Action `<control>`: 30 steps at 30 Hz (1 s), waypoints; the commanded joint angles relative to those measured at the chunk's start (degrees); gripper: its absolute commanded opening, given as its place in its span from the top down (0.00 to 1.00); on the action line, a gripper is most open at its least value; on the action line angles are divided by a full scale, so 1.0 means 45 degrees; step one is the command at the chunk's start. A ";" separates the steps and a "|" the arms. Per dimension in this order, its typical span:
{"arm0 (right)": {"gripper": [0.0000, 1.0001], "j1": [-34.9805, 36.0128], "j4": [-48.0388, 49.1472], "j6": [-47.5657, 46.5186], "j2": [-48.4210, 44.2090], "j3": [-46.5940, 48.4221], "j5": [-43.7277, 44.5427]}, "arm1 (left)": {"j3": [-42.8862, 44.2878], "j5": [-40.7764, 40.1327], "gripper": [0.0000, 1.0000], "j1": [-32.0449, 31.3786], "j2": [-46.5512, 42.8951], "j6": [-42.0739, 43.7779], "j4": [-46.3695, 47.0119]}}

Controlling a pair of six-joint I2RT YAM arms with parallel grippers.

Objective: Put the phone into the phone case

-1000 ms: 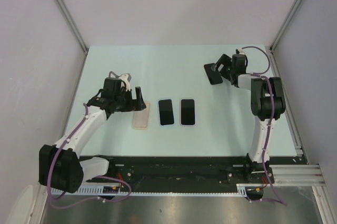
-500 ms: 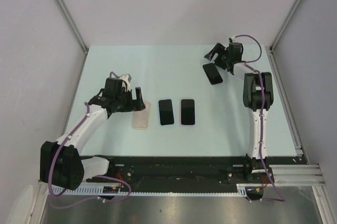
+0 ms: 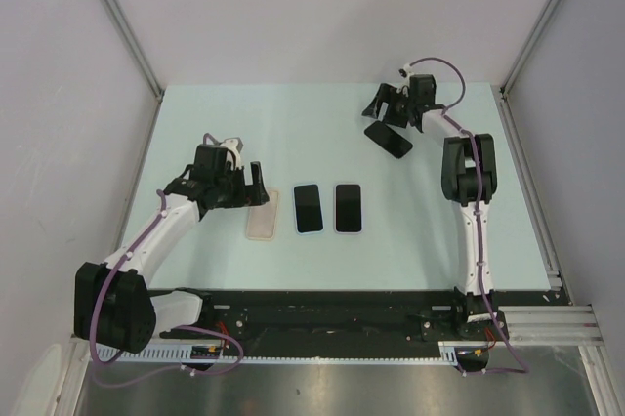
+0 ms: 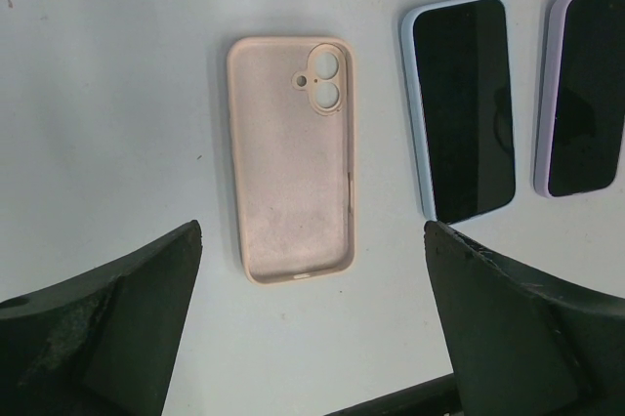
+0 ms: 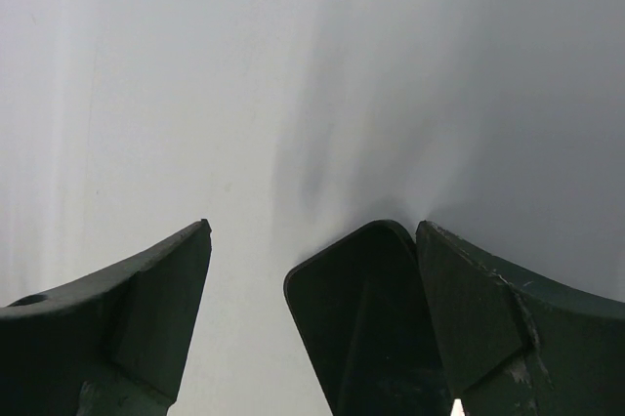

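Note:
A beige empty phone case [image 3: 262,217] lies open side up left of two phones, one in a light blue case [image 3: 308,208] and one in a lilac case [image 3: 348,207]. My left gripper [image 3: 252,187] hangs open just behind the beige case. In the left wrist view the beige case [image 4: 291,172] lies between and beyond my fingers, with the blue-cased phone [image 4: 461,108] and the lilac one [image 4: 583,94] to its right. A black phone [image 3: 389,138] lies flat at the back right. My right gripper [image 3: 384,111] is open over its far end. In the right wrist view the black phone [image 5: 361,328] lies against my right finger [image 5: 488,318].
The pale green table [image 3: 244,123] ends at grey walls on the left, back and right. A metal rail [image 3: 522,182] runs along the right edge. The black base bar [image 3: 322,313] with the arm mounts lies along the near edge.
My right gripper nudged the black phone and swung toward the back left; the phone now lies flat and has turned a little. The left arm has barely moved.

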 commanded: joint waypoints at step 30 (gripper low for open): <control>0.15 0.2007 -0.6286 -0.4008 -0.5307 -0.6841 0.0585 | -0.0083 0.0847 0.00 -0.0087 -0.0761 -0.0154 0.0447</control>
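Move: The loose black phone lies flat with its middle about 6 cm back and 3 cm right of the right hand, some 2 cm lower; its left end is between the open fingers, close against the right finger. The purple-cased phone is about 28 cm back and 12 cm left of the right hand, the blue-cased one 28 cm back and 24 cm left. From the left hand, the loose phone lies some 27 cm ahead and 44 cm right, 8 cm lower. Keep the right gripper wide open and low, its right finger on the phone's far long edge near the left end, and drag that end back towards your base about 17 cm, towards the purple-cased phone. Drift left some 4 cm early on, then draw nearly straight back, turning the wrist about 15 degrees counter-clockwise while the fingers tip down and the hand's left side drops. ##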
